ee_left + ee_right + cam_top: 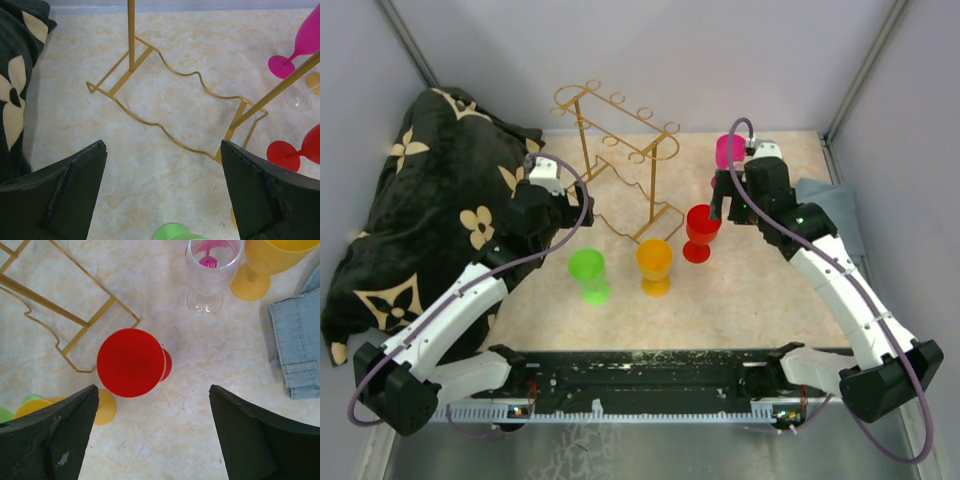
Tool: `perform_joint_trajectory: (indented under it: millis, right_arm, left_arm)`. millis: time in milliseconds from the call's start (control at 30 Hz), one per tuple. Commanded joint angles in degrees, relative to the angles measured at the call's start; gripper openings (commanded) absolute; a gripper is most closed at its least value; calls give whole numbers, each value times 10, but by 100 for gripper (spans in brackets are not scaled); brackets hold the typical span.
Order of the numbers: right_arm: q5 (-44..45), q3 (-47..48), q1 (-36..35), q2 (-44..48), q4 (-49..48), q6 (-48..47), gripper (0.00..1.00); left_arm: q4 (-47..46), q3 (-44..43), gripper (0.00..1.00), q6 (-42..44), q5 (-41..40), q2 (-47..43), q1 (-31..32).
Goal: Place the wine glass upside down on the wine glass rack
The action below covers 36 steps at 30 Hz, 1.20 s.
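Note:
The gold wire wine glass rack (620,150) stands at the back middle, its loops bare; its base (175,100) lies ahead of my left gripper (163,145), which is open and holds nothing. Several wine glasses stand upright: green (588,275), orange (654,265), red (701,232), pink (729,152). My right gripper (152,388) hangs open above the table just right of the red glass (131,362). Beyond it stand a clear glass (212,270) and a yellow glass (265,265). In the top view the left gripper (575,200) sits left of the rack, the right gripper (732,212) right of the red glass.
A black blanket with beige flowers (420,200) is heaped along the left side. A folded piece of blue denim (297,350) lies at the right, also seen as the denim (830,205) behind the right arm. Grey walls close the back and sides.

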<state>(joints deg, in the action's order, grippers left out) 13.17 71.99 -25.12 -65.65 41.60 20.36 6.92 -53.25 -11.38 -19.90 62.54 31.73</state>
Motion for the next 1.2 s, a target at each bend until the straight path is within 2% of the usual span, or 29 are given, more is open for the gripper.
perform_joint_trajectory:
  millis: [0, 67, 167, 267, 567, 1167]
  right_arm:
    - [-23, 13, -8, -33, -3, -19, 91]
    - [-29, 17, -8, -57, -3, -22, 89]
    - [-29, 23, -8, -91, -9, -25, 74]
    - [-31, 36, -8, -122, -13, -25, 67]
    - [-16, 61, -7, -181, -9, -28, 58]
    - [-17, 31, -1, -210, -34, -31, 43]
  left_arm:
    - [12, -5, 100, -9, 28, -8, -1]
    - [16, -6, 100, -13, 30, -7, -2]
    - [19, -4, 100, -16, 27, -8, -2]
    - [28, -5, 100, -18, 25, -10, -2]
    - [39, 9, 100, -20, 14, -31, -2]
    - [41, 11, 100, -22, 13, -27, -2]
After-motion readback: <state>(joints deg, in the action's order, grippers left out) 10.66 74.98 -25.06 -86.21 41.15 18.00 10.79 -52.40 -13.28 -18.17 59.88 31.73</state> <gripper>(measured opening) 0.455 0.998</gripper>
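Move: The red wine glass stands almost under the right hand, about 3 cm ahead and 4 cm to its left, with its middle some 16 cm lower. From that hand the clear glass is about 14 cm ahead and 4 cm right, the near orange glass 5 cm back and 14 cm left, and the rack's middle roughly 16 cm ahead and 21 cm left. From the left hand, the red glass lies about 27 cm right and barely 1 cm ahead. Down onto the right side of the red wine glass's rim goes the right hand, sinking about 10 cm, quickly at first and then slowly, while easing 4 cm forward and a little left. The fingers tip some 15 degrees further down and close to about half open, one coming over or into the bowl's mouth, the other just outside its right wall; no grip is seen yet. ##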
